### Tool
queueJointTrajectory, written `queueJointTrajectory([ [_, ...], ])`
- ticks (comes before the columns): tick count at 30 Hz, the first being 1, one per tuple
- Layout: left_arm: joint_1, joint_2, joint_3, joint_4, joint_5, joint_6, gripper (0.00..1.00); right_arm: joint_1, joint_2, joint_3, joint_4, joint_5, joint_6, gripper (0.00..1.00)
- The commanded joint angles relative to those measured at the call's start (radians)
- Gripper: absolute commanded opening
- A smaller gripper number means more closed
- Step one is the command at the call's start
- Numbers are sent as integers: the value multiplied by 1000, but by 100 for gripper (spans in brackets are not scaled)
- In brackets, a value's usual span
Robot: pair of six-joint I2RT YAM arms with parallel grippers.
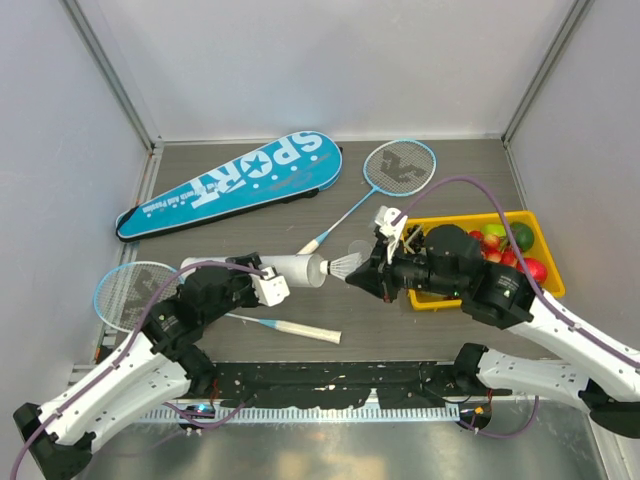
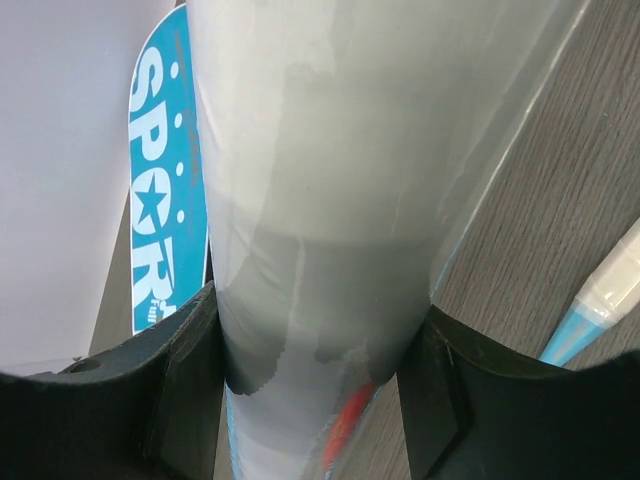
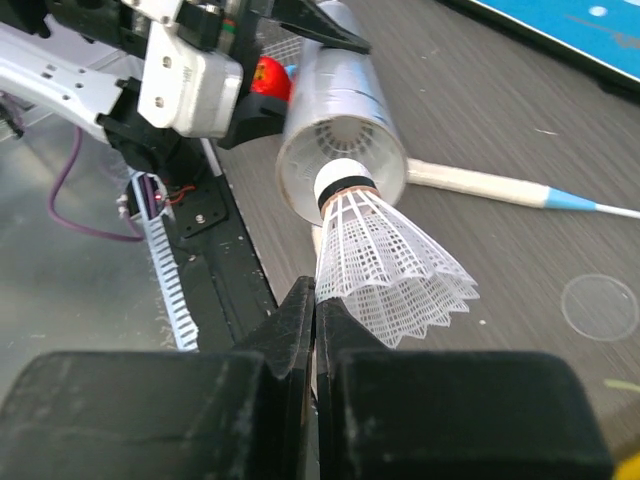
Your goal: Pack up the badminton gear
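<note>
My left gripper (image 1: 262, 282) is shut on the long white tube (image 1: 296, 270) and holds it lying level, its open mouth (image 3: 340, 150) facing right. In the left wrist view the tube (image 2: 320, 200) fills the gap between both black fingers (image 2: 170, 380). The right gripper (image 3: 315, 300) is shut on the skirt edge of a white shuttlecock (image 3: 385, 260), whose cork tip sits at the tube's mouth. One racket (image 1: 400, 165) lies at the back, the other racket (image 1: 130, 292) at the left with its handle (image 1: 300, 330) near me. The blue SPORT bag (image 1: 235, 180) lies at the back left.
A yellow tray (image 1: 555, 265) of fruit stands at the right, under my right arm. A small red print on the tube shows beside the left gripper. A clear round lid (image 3: 600, 305) lies flat on the table. Grey walls close in the left, right and back.
</note>
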Motion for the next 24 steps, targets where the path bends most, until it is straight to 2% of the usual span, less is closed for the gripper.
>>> queueJointTrajectory([
  [1, -9, -15, 11, 96, 15, 14, 0, 62, 47, 56, 91, 15, 30, 5],
  [10, -13, -53, -14, 102, 13, 23, 0, 198, 191, 134, 73, 172, 14, 5],
  [24, -24, -101, -35, 128, 21, 30, 0, 215, 306, 179, 124, 202, -10, 5],
])
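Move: The open mouth of the shuttlecock tube lies about 7 cm left of the right hand, 2 cm ahead and 2 cm lower; its fingers hold a shuttlecock by the skirt, cork towards the mouth. On the table some 28 cm below that hand, the clear lid lies 23 cm ahead and 3 cm to the right, the near racket handle 10 cm left and level. From the left hand, the mouth is about 15 cm right, 4 cm back and 8 cm up. Feeding the shuttlecock cork first into the tube, the right hand goes left about 7 cm, quickly at first and then slower, sinking slightly and bowing a little back before coming forward again. Its shut fingers keep their pinch on the skirt, with barely any wrist turn, and end at the mouth's rim. The left hand keeps its grip and holds the tube nearly still. ##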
